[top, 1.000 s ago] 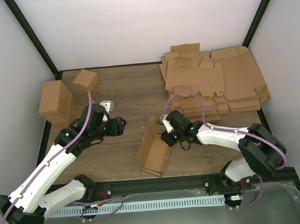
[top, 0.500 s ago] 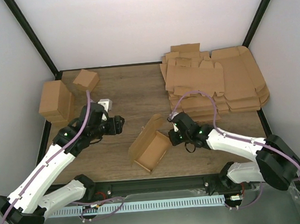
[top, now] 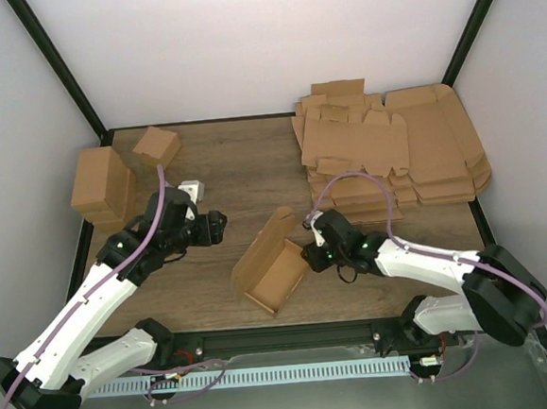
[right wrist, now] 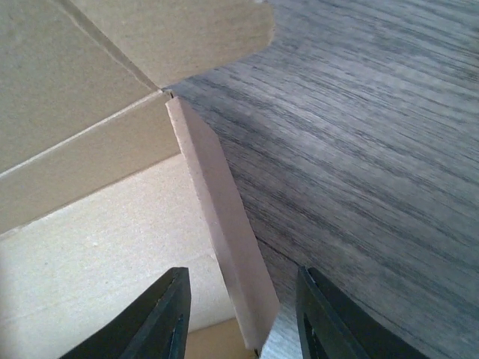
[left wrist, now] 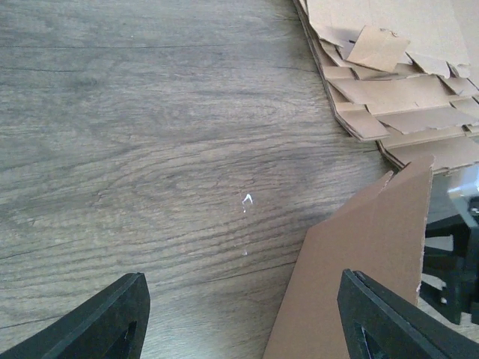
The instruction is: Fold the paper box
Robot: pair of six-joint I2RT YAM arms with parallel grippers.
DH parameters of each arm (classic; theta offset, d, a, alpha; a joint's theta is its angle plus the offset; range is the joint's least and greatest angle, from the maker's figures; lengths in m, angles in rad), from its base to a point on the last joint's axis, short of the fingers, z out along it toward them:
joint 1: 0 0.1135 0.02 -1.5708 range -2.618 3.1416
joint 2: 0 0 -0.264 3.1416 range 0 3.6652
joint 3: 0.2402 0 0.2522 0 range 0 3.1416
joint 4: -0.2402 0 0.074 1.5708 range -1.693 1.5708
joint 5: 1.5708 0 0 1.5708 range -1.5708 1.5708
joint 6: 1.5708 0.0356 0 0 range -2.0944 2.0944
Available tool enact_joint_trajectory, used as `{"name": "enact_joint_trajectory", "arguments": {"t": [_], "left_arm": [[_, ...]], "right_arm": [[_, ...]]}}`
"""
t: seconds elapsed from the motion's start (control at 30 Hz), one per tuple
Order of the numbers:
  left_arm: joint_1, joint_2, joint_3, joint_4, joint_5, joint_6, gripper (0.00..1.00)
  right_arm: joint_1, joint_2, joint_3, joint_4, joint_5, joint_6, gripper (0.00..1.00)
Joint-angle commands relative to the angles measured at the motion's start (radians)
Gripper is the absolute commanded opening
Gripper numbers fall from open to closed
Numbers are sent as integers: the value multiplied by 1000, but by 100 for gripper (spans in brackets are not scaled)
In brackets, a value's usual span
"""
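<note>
The paper box (top: 269, 264) is a brown cardboard tray lying askew mid-table, its long flap raised on the far side. My right gripper (top: 311, 251) is at the tray's right end. In the right wrist view its open jaws (right wrist: 241, 299) straddle the tray's thin end wall (right wrist: 221, 217), with a gap on each side, and the tray's floor (right wrist: 90, 247) lies to the left. My left gripper (top: 216, 226) hovers left of the box, open and empty (left wrist: 243, 329). In the left wrist view the box's flap (left wrist: 359, 277) rises behind the right finger (left wrist: 382, 321).
A stack of flat die-cut cardboard sheets (top: 392, 148) fills the back right corner and shows in the left wrist view (left wrist: 404, 97). Two folded brown boxes (top: 101, 185) (top: 156, 145) stand at the back left. A small white mount sits on the left arm.
The box has turned and slid slightly left. The right gripper followed its right end, then widened its jaws off the end wall. The left arm barely moved.
</note>
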Motion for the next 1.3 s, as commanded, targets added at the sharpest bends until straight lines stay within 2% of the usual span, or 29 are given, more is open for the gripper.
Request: {"name": "enact_joint_trajectory", "arguments": {"t": [0.0,0.1,0.27,0.5,0.7,0.87,1.03,1.1,1.2,1.27], "left_arm": [[1,-3,10,18,12,-2,72],[1,-3,14,19,11,-4,72],[1,-7,20,8,1,-2,72],[1,-22,13,5,-13,1,72],[1,-22,13,8,-20,-2,72],[1,-26,-3,24,-28,-11,72],[1,-27,-45,55,-15,-39,72],[1,-34,-67,74,-10,-48,75],[1,-52,-109,96,-29,-71,99],[2,-65,-138,107,-57,-101,100]], "right_arm": [[21,83,82,21,5,-50,40],[36,143,117,4,57,-45,37],[60,190,135,16,96,-27,26],[76,170,118,1,166,55,12],[76,107,84,-18,184,124,10],[76,89,84,-95,238,281,1],[91,83,69,-128,247,438,1],[102,80,65,-135,259,480,1],[116,91,71,-141,269,492,4],[120,107,80,-154,281,489,10]]}}
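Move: The right hand's parted fingers stand at the near end of the paper box's short right wall, whose middle is about 2 cm ahead, 2 cm to the left and 3 cm below. The middle of the open tray lies some 3 cm back and 6 cm left, about 5 cm down; the raised lid, along its far-left side, is 2 cm ahead and 8 cm left. From the left hand that short wall is about 16 cm to the right, level with it fore and aft and 19 cm below. The right hand sinks and goes left, about 2 cm each, with its fingers closing astride the box's short right wall, then comes back right some 3 cm, pinches the wall shut between the pads and turns about 20 degrees clockwise, ending a little lower and to the right of where it began. The left hand waits above the table well clear of the box, then near the end drops about 2 cm and opens its fingers fully. ##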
